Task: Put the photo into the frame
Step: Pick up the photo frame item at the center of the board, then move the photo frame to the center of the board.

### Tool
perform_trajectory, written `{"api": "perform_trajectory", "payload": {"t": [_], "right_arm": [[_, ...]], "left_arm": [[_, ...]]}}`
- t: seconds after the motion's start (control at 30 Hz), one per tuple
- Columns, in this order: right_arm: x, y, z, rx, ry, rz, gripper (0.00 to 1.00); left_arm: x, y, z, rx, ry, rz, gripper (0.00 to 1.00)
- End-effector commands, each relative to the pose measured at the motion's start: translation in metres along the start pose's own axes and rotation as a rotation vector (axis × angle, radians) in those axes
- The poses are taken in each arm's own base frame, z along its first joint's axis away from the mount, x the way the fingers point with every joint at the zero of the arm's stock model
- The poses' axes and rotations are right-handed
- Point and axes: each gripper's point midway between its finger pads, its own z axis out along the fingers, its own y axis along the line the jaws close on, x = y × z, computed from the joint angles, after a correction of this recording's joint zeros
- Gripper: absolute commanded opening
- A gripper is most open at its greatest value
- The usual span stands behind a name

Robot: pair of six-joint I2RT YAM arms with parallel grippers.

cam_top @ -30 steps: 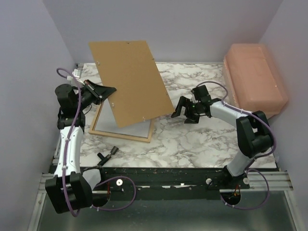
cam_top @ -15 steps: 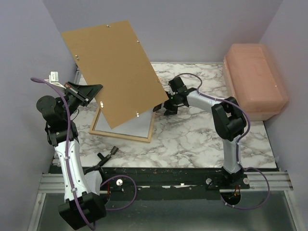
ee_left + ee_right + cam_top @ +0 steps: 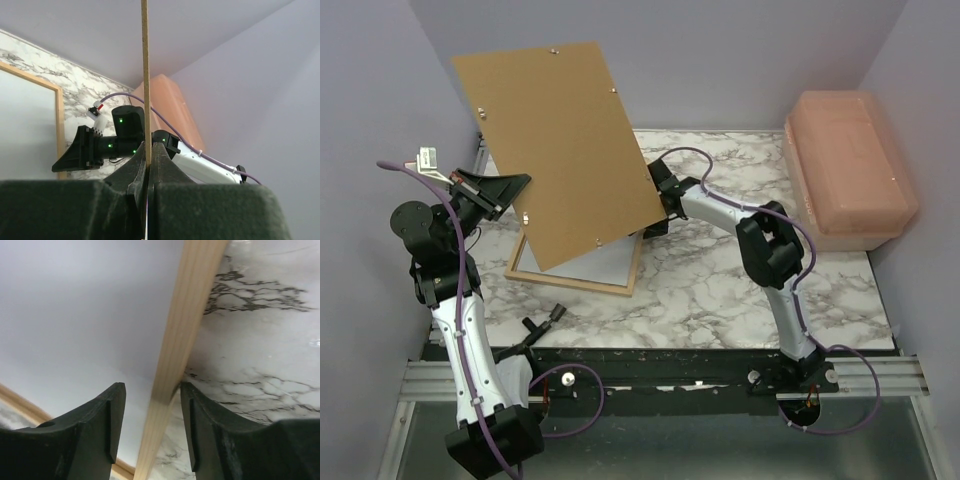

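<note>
My left gripper [image 3: 510, 195] is shut on the lower left edge of a brown backing board [image 3: 560, 150], holding it up tilted above the table. In the left wrist view the board's thin edge [image 3: 145, 75] rises straight out of the left gripper [image 3: 148, 145]. The frame [image 3: 570, 283] lies flat below it, and the photo [image 3: 605, 262] rests in it white side up. My right gripper [image 3: 650, 222] reaches under the board to the frame's right rail. In the right wrist view the right gripper [image 3: 151, 386] stands open astride that rail [image 3: 185, 325], one finger over the photo [image 3: 85, 305].
A pink lidded box [image 3: 850, 165] stands at the table's right edge. A small black part [image 3: 545, 320] lies near the front edge, left of centre. Lilac walls close in on three sides, and the raised board overhangs the frame's far half.
My right arm has swung left from mid-table to the frame's right rail, and its jaws have narrowed. My left arm lifted the board higher and further back, then held still.
</note>
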Motion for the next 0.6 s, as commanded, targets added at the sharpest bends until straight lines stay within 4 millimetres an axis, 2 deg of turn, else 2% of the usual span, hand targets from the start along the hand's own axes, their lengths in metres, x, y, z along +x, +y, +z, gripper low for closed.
{"api": "perform_trajectory", "payload": {"t": [0.0, 0.13, 0.33, 0.57], "right_arm": [[0.019, -0.074, 0.013, 0.336, -0.002, -0.051, 0.51], [0.017, -0.087, 0.005, 0.394, -0.018, -0.069, 0.30], [0.026, -0.106, 0.002, 0.413, 0.008, -0.044, 0.19], [0.028, -0.137, -0.026, 0.433, -0.002, -0.006, 0.12]], "left_arm": [[0.001, -0.025, -0.006, 0.065, 0.007, 0.103, 0.00], [0.004, -0.018, -0.006, 0.054, 0.014, 0.100, 0.00], [0.009, -0.012, -0.006, 0.050, 0.034, 0.094, 0.00], [0.011, -0.007, -0.006, 0.039, 0.037, 0.097, 0.00]]}}
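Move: The right hand is down over the frame's right-hand rail, which sits almost centred between its half-open fingers, about 1 cm below the hand point. From this hand, the photo's middle is roughly 17 cm to the left and 2 cm farther out, while the frame's near right corner is some 15 cm back and 3 cm left. From the left hand, the gripped stretch of rail lies about 10 cm ahead, 26 cm to the right and 38 cm below. The right hand closes its fingers from a bit over half open until they pinch the frame's right rail, edging down slightly and tipping some 10 degrees so that they point more steeply down, and it then keeps that grip and draws the rail to the right, for about 5 cm of rightward travel in all, quicker at the end. The left hand keeps its pinch on the brown backboard high above the frame, clear of the table, and barely sinks, by about 1 cm. ##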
